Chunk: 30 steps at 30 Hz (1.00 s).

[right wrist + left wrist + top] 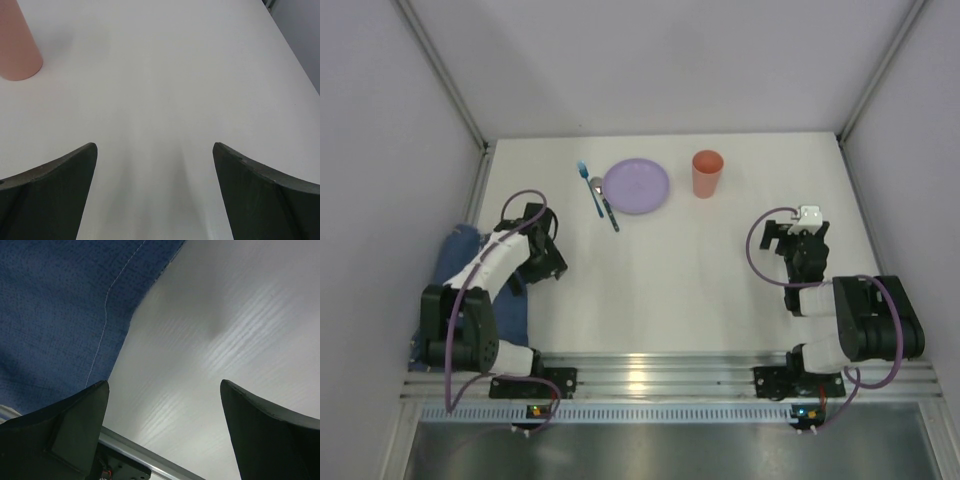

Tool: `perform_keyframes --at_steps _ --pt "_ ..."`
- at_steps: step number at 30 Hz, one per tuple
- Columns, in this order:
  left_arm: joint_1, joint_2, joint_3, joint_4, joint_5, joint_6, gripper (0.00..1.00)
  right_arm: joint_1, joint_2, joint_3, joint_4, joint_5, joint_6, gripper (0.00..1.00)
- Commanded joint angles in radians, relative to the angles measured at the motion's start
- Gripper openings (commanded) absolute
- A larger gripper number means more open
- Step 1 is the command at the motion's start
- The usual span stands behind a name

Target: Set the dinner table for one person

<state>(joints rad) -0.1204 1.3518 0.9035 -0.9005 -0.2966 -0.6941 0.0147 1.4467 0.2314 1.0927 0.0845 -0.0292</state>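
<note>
On the white dinner table [700,280] a lilac plate [636,185] lies at the far middle. Just left of it are a blue fork [590,188] and a dark-handled spoon [606,206]. An orange cup [708,173] stands to the plate's right, and its lower part [17,45] shows at the left edge of the right wrist view. My left gripper [542,262] [164,385] hangs open over bare table beside a dark blue cloth [460,250] [60,305]. On the right side my right gripper [795,228] [154,146] is open, nothing between its fingers, facing the far side.
A silver aluminium rail [650,375] [150,460] runs along the near edge, carrying both arm bases. Pale walls close in the left, right and far sides. The blue cloth hangs partly off the table's left edge under the left arm.
</note>
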Motion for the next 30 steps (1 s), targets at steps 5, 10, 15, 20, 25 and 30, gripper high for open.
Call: perform_keyframes --at_steps 5,10,15,20,25,30 --pt "0.178 0.168 0.051 0.069 -0.010 0.103 0.98 0.004 0.004 0.028 0.061 -0.012 0.011 1.00" --pt "0.251 0.300 0.078 0.112 -0.059 0.163 0.97 0.063 -0.025 0.020 0.050 0.135 -0.008 1.00" --pt "0.294 0.385 0.069 0.163 -0.045 0.185 0.76 0.091 -0.232 0.213 -0.499 0.182 0.100 1.00" --pt "0.298 0.426 0.100 0.167 -0.016 0.192 0.00 0.099 -0.341 0.533 -0.922 -0.011 0.409 1.00" --pt "0.205 0.356 0.207 0.077 0.008 0.113 0.00 0.044 -0.269 0.531 -0.976 -0.461 0.975 0.99" --pt "-0.064 0.337 0.408 -0.118 0.020 -0.098 0.00 0.090 -0.319 0.677 -1.260 -0.417 0.830 0.99"
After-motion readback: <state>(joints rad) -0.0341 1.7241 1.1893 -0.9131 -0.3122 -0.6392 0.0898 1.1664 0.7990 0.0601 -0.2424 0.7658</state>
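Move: The blue napkin is spread to the left hand's left, its middle about 17 cm left, 5 cm back and 7 cm below, its nearer side edge only some 6 to 8 cm left. The spoon lies about 22 cm ahead and 11 cm right of that hand, the fork 27 cm ahead and 6 cm right. From the right hand, the cup stands roughly 14 cm ahead and 19 cm left, a little below; the napkin is some 77 cm left and 19 cm back. The napkin's right-hand edge is pinched by the left hand, which goes left about 8 cm and down 5 cm, easing slightly forward, before shutting its open fingers; it then draws the cloth right, forward and up. Meanwhile the empty right hand rises about 18 cm, swings left and sinks some 5 cm, its left side rolling up nearly 50 degrees, fingers open. ##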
